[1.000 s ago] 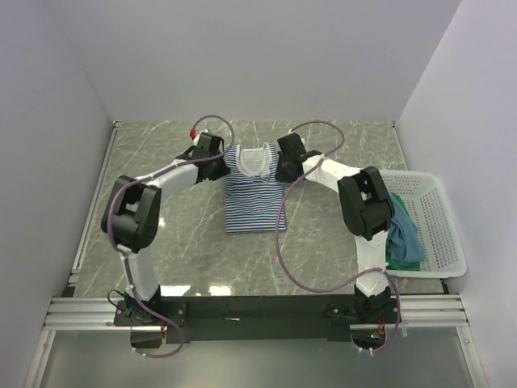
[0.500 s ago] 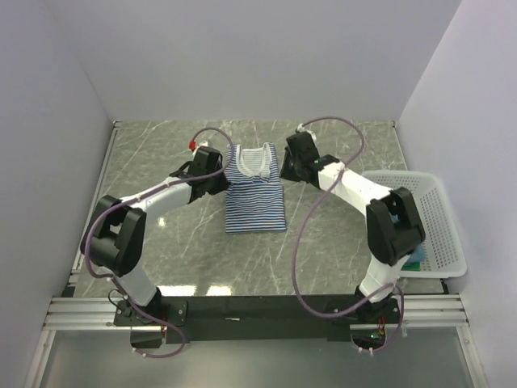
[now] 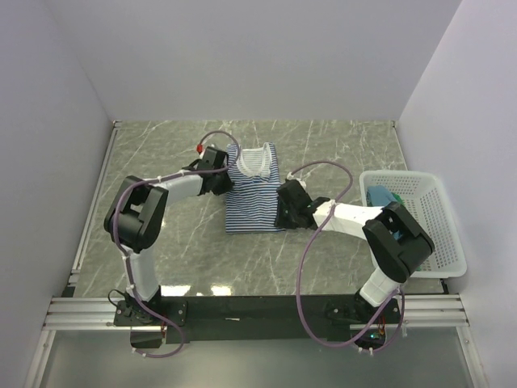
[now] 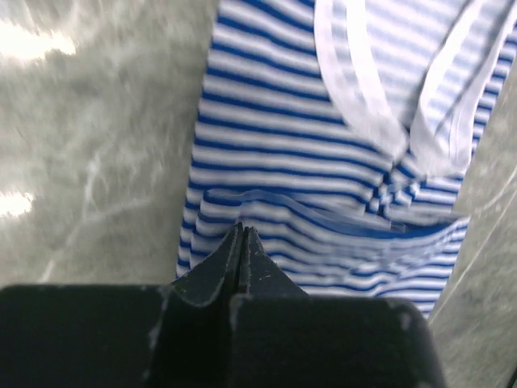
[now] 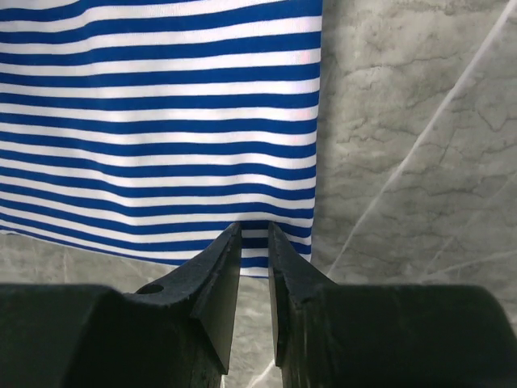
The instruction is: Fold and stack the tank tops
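The navy-and-white striped tank top [image 3: 254, 194] lies flat mid-table, white neckline [image 3: 257, 160] at the far end. My left gripper [image 3: 229, 173] is at its upper left edge. In the left wrist view the left gripper [image 4: 243, 232] is shut, tips low over the striped cloth [image 4: 307, 137]; no fabric shows between the jaws. My right gripper [image 3: 282, 213] sits at the top's near right corner. In the right wrist view the right gripper [image 5: 254, 228] is open by a narrow gap above the hem of the striped cloth [image 5: 161, 105]. A teal-blue tank top [image 3: 381, 196] lies in the basket.
A white mesh basket [image 3: 432, 234] stands at the right edge of the table, behind my right arm's elbow [image 3: 396, 234]. The grey marble tabletop [image 3: 161, 153] is ringed by white walls. Purple cables loop above both arms.
My right arm swung from the top's far right shoulder down to its near right corner. The left gripper closed and edged in at the upper left side.
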### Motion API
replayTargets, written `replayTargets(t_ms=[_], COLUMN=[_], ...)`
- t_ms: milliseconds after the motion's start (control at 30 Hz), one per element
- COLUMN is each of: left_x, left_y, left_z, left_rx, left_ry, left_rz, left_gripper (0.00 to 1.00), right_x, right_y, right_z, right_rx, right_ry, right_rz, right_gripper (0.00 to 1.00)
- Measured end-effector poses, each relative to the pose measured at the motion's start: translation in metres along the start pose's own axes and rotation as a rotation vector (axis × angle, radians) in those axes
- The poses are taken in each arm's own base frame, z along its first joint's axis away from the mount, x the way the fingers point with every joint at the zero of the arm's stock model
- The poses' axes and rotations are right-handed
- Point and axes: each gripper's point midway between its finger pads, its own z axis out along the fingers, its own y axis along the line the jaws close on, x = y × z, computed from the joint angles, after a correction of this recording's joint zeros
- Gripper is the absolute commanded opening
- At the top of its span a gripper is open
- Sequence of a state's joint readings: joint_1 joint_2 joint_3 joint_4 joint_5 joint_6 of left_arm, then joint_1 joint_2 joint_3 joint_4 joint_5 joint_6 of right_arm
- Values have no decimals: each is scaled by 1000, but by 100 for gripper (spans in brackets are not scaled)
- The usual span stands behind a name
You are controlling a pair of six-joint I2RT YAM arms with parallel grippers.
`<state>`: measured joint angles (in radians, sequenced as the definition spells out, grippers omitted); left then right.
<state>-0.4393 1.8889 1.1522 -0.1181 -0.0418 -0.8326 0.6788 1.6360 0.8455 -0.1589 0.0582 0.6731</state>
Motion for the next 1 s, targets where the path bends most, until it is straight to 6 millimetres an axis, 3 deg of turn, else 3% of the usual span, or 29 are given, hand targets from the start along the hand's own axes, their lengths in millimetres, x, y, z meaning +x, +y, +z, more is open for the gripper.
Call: replayTargets(t_ms=[167, 400, 433, 567, 633, 767, 833, 1000], left_x=[-22, -33, -34, -35, -34, -19, -5, 42], left_y=[4, 22, 24, 30, 33, 37, 38, 51], left_z=[12, 13, 13, 2, -14, -56, -73, -95], left_rx=[-20, -66, -70, -75, -67, -27, -1, 26], left_ry=[-33, -54, -56, -67, -82, -110, -116, -74], left_rz=[-27, -53, -54, -59, -73, -114, -129, -159], left_gripper=[1, 3, 7, 43, 47, 53, 58, 59], right_x=[-2, -3, -3, -6, -15, -37, -43, -21], right_y=[2, 3, 3, 1, 2, 5, 2, -20], right_z=[2, 2, 1, -10, -21, -45, -53, -55], right_rx=[-19, -29, -27, -20, -26, -50, -52, -19], right_ry=[-22, -34, -33, -44, -76, -155, -182, -162], right_rz=[17, 22, 22, 22, 28, 54, 71, 99], right_gripper=[27, 28, 29, 37, 40, 41, 48, 48])
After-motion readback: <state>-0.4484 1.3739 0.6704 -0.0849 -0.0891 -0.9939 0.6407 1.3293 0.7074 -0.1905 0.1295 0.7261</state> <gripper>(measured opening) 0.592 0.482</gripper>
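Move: Just inside the folded tank top's left edge, the shut left fingers have the tank top's middle about 6 cm to their right and 1 cm back, its neckline 8 cm ahead and 6 cm right, and its near left corner some 14 cm back and 2 cm left. From the right hand that middle lies 11 cm ahead and 7 cm left; the near right corner is 2 cm back and 2 cm right. Sliding its shut fingertips over the ruffled cloth, the left hand smooths about 3 cm forward and 4 cm left, then lifts off, opens past half and sweeps some 13 cm back towards the near left corner. The right hand stays at the near right corner at first, then rises about 6 cm, drifts right and opens wider. ##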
